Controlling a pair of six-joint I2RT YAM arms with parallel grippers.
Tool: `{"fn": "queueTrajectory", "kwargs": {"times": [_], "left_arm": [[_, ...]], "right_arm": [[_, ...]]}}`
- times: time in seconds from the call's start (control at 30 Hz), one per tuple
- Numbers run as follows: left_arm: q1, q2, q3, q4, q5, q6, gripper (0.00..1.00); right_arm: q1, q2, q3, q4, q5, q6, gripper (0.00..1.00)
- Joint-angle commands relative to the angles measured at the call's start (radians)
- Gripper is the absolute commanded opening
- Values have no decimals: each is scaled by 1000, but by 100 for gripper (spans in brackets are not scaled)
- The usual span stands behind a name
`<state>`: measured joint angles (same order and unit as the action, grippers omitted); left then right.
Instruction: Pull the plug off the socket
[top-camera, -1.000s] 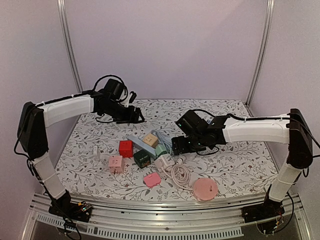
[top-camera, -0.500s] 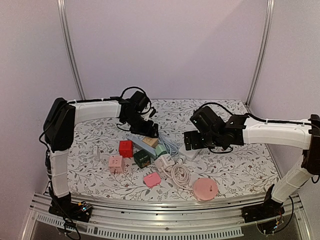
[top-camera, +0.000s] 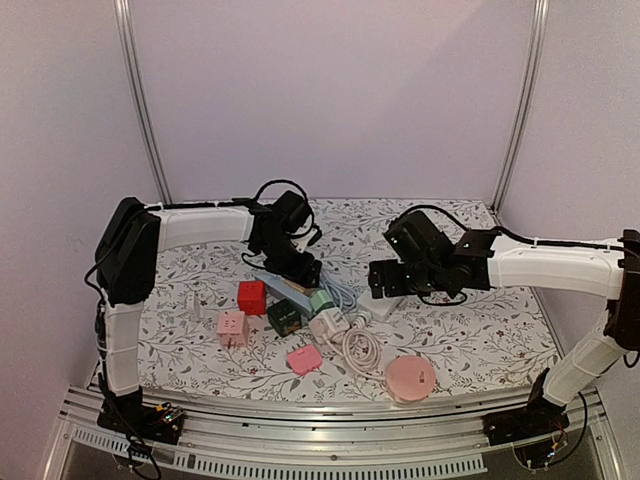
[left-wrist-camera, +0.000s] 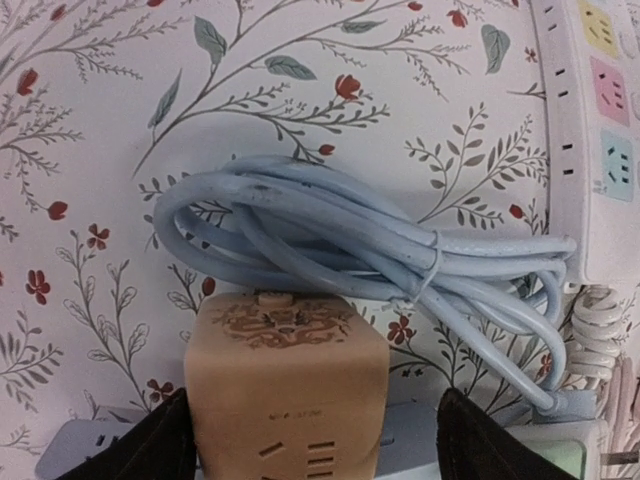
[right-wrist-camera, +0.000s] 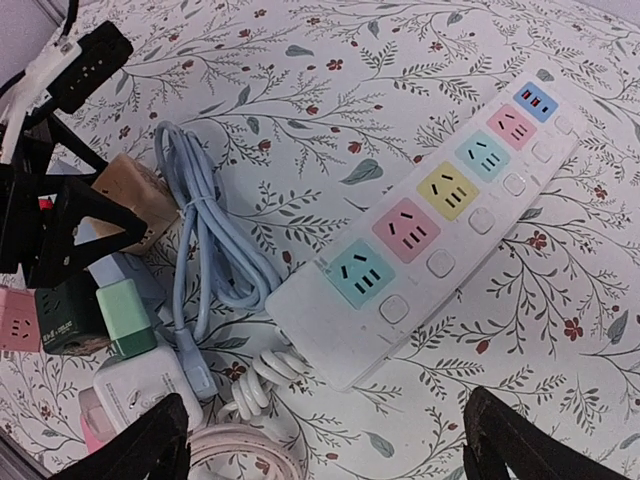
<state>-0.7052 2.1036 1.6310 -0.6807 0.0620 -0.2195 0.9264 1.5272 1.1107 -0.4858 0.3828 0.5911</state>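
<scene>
A tan cube plug sits plugged into a pale blue power strip socket. My left gripper is open and straddles the cube, one dark finger on each side; the left finger is close to it and the right one stands apart. From above, the left gripper covers most of the cube. The right wrist view shows the tan cube between the left gripper's black fingers. My right gripper hangs open over a white power strip, holding nothing.
A bundled light blue cable lies just beyond the cube. Around the strip sit a red cube, a pink cube, a dark green cube, a mint cube, a white adapter with coiled cord, and a pink round reel.
My left arm has swung right and come down over the tan cube. The right gripper has drawn back to the right, away from the pile, and now hovers over the white strip.
</scene>
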Motion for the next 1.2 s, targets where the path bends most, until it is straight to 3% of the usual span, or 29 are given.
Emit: {"fn": "queueTrajectory", "kwargs": {"times": [0.0,0.23,0.37,0.53,0.63,0.9,1.17], "left_arm": [[-25,32,-10,-33,-26,51,77],[-25,54,-22,-33,-42,68,60],[-27,48,-34,-22,-96,72,45],[-27,-115,-220,198,-162,65,30],[-27,-258,-327,327,-141,91,29],[-27,-545,-451,425,-124,207,27],[-29,-706,-560,616,-6,210,25]], "right_arm": [[-9,29,64,18,-40,-4,94],[-11,37,79,27,-48,8,93],[-18,59,89,30,-63,10,93],[-33,70,123,21,-69,3,93],[-34,43,124,22,-23,-4,93],[-36,-75,81,75,-45,-39,96],[-37,-55,157,162,-293,-51,96]]}}
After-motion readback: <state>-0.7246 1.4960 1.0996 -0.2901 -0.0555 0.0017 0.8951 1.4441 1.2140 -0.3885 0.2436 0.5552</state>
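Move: Just under the left fingers sits the tan plug, already between the open pads, about 2 cm down and 1 cm left. The blue socket beneath it is centred some 2 cm left, 1 cm back and 4 cm down. Of the left hand, the green plug is about 5 cm right and 5 back, the red cube 11 left and 4 back, the blue cable coil 7 right and 1 ahead. From the right hand, the tan plug is about 16 cm left, 8 ahead and 11 below. Closing while it sinks about 2 cm, the left hand pinches the tan plug by its sides, then hauls it up off the table some 14 cm, drawing back and left about 4 cm each way and tipping its fingers forward and up roughly 30 degrees. The right hand, empty and still wide open, rises mostly straight up, drifting a little left. ##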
